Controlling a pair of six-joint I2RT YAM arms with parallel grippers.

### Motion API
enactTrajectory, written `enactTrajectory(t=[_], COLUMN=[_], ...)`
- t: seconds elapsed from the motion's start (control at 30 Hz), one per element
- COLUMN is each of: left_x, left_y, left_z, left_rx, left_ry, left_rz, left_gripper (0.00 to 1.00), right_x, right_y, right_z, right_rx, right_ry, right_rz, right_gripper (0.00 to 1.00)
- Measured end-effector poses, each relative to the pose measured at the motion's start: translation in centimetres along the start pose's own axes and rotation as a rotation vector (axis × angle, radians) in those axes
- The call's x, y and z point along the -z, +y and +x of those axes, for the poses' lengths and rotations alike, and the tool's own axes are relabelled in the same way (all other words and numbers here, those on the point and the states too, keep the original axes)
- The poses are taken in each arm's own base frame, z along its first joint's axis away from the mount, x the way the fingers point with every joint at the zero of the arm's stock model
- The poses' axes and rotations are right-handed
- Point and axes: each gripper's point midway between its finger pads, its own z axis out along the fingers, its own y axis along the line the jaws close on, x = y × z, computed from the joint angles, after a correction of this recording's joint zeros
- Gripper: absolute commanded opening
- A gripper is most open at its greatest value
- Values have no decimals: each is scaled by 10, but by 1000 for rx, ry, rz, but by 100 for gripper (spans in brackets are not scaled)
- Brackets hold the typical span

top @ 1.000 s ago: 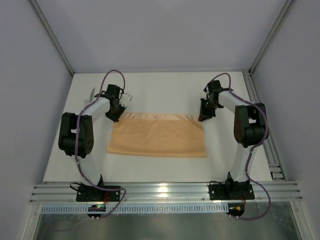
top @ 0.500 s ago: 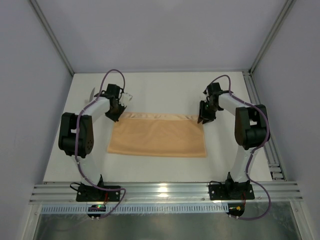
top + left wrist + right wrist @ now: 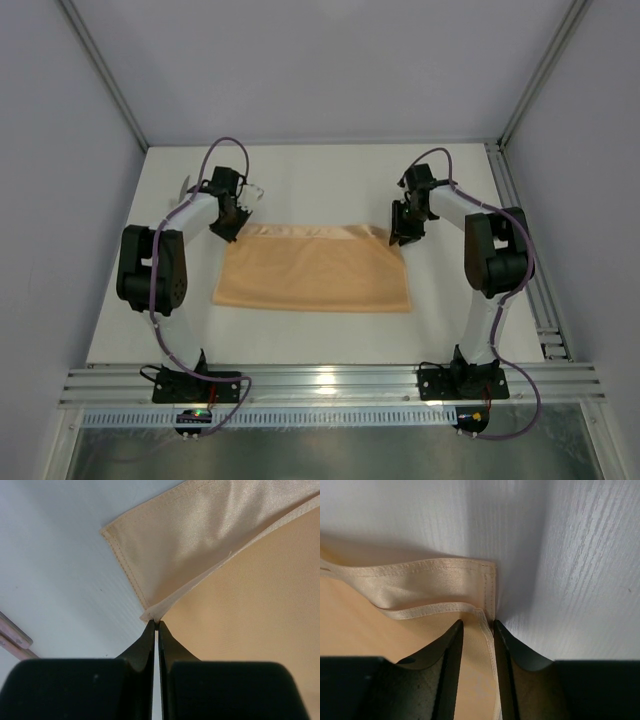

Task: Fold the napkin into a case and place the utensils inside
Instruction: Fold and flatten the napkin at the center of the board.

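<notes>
The peach-orange napkin (image 3: 315,275) lies folded into a wide rectangle on the white table (image 3: 320,190), with a strip of its lower layer showing along the far edge. My left gripper (image 3: 229,231) is at the far left corner. In the left wrist view this gripper (image 3: 156,623) is shut on the tip of the upper layer's corner of the napkin (image 3: 240,605). My right gripper (image 3: 401,236) is at the far right corner. There it (image 3: 477,624) stands open astride the hemmed edge of the napkin (image 3: 420,580), which is rucked up in a wave near the corner. The utensils (image 3: 12,635) show as pale pinkish handles, left of the napkin.
Grey walls enclose the table on three sides. A slotted metal rail (image 3: 330,382) runs along the near edge by the arm bases, and another rail (image 3: 545,300) runs down the right side. A slim silvery piece (image 3: 184,186) lies beside the left arm.
The right gripper's jaws have come apart and it has shifted slightly left along the far edge. The left gripper has kept its hold on the corner.
</notes>
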Motion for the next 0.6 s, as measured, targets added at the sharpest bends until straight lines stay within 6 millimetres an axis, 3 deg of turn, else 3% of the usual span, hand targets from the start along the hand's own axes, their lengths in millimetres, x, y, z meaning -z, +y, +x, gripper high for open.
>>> enactTrajectory(t=[0.17, 0.37, 0.6], left_x=[0, 0, 0], left_y=[0, 0, 0], left_z=[0, 0, 0], left_rx=[0, 0, 0], left_ry=[0, 0, 0], left_rz=[0, 0, 0], left_gripper=[0, 0, 0], right_x=[-1, -1, 0], right_y=[-1, -5, -9], right_z=[-2, -2, -2], right_rx=[4, 2, -1], right_ry=[-4, -6, -7], right_rz=[13, 37, 59], right_gripper=[31, 16, 6])
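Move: The napkin's upper-layer corner already sits between my parted right fingertips, about 1 cm ahead and 1 cm below their midpoint. The under layer's corner lies some 4 cm ahead and 1 cm to the right. From my left hand, already pinching the other upper corner, that right upper corner is roughly 39 cm to the right, level fore and aft and about 2 cm lower; the utensils lie some 13 cm left and 5 cm ahead. I close my right fingers from about a third open to nearly shut, pinching the upper layer's right corner close above the board. As they close, I ease that hand about 1 cm to the right, away from my left hand, with a very slight roll; my left hand stays put and keeps its pinch on the opposite corner. ##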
